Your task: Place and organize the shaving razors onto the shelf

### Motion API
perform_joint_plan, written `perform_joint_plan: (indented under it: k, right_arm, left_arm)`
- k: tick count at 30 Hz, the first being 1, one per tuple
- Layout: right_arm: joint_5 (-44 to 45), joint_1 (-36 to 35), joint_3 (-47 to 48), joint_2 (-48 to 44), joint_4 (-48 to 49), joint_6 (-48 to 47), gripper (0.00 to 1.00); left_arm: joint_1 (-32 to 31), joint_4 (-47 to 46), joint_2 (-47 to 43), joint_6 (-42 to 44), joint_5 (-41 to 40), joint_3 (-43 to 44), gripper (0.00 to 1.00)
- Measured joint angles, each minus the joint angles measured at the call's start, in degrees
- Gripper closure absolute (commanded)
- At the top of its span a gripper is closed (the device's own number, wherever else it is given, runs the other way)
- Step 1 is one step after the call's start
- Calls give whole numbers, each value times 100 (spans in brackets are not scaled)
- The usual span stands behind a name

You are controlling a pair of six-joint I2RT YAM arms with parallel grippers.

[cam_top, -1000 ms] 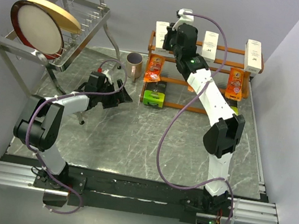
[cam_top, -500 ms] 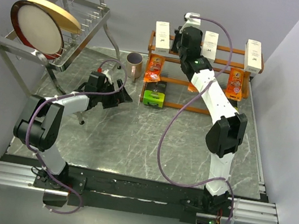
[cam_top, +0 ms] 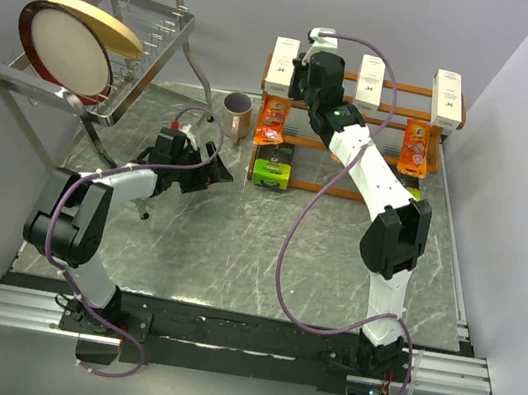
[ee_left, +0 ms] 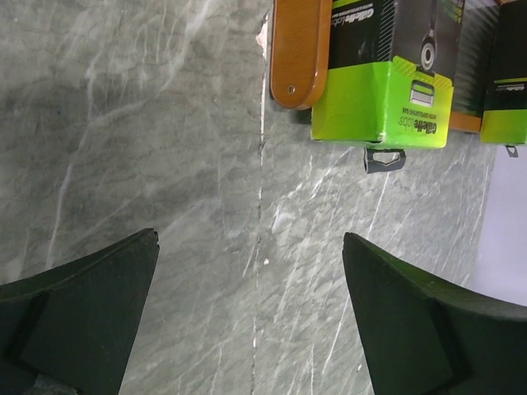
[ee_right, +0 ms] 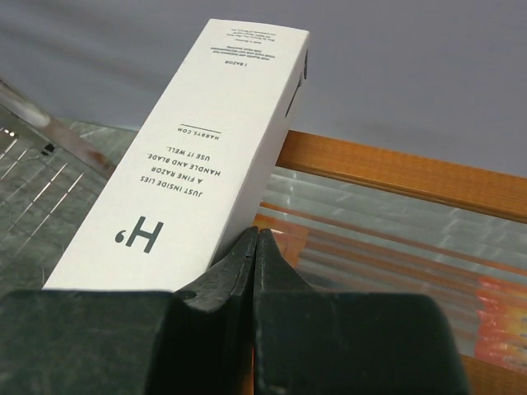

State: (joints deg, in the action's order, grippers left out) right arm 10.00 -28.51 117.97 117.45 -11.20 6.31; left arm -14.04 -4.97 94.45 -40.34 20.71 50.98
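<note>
The shelf (cam_top: 402, 97) stands at the back right. Three white razor boxes sit on its top tier: left (cam_top: 282, 65), middle (cam_top: 370, 77), right (cam_top: 447, 96). Orange packets (cam_top: 274, 121) (cam_top: 416, 145) hang on the middle tier, and a lime-green-and-black pack (cam_top: 273, 166) sits at the bottom left. My right gripper (cam_top: 303, 74) is shut and holds nothing. In the right wrist view its tips (ee_right: 258, 234) touch the right edge of the left white box (ee_right: 198, 156). My left gripper (cam_top: 213, 171) rests open over the table left of the shelf. In its wrist view its open gripper (ee_left: 249, 239) faces the green pack (ee_left: 383, 107).
A mauve mug (cam_top: 237, 109) stands just left of the shelf. A silver wire rack (cam_top: 129, 64) holding a round plate (cam_top: 66, 45) fills the back left. Another green pack (ee_left: 504, 107) shows at the right edge of the left wrist view, beside the shelf foot (ee_left: 298, 49).
My right gripper swung a little to the right along the top tier, then came back left against the left white box. The left arm has stayed still.
</note>
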Motion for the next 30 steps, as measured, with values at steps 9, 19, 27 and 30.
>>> perform_joint_plan:
  k: [9,19,27,30]
  right_arm:
    - [179,22,-46,-111,-48,-92,79]
    - [409,151,-1132,-2297,-223,-1193,0]
    - [-319,481,-2452,-3901,-1523,-1283,0]
    - [-376,791,-3077,-4258,-2321,-804,0]
  left_arm:
    - [0,-9,2,-4,0,-11,0]
    - [-61,52,103,188,-39,730,1]
    - [-455,308,-238,1069,-271,841,0]
    - [-551,376,-538,1381,-306,841,1]
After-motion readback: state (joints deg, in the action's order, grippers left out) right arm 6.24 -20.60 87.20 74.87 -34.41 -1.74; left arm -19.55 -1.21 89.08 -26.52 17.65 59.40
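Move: The shut right fingers are at the right flank of the left white razor box on the top tier; its middle is some 4 cm left, 3 cm ahead and slightly above. From this hand, the middle white box lies about 16 cm right and 3 cm ahead, the left orange packet 4 cm left, 3 cm back and 12 cm below. From the left hand, that left white box is about 14 cm ahead, 12 cm right and well above; the nearest green box is 8 cm ahead, 12 cm right, slightly lower. Take the shut right gripper off the left white box's side and swing it back and right, ending about 18 cm back and 15 cm right, in front of the middle white box; climb some 13 cm first, then sink again, opening the fingers wide on the way up and tipping them down late. Raise the open, empty left gripper about 8 cm, easing slightly right and tilting its fingers farther down. ##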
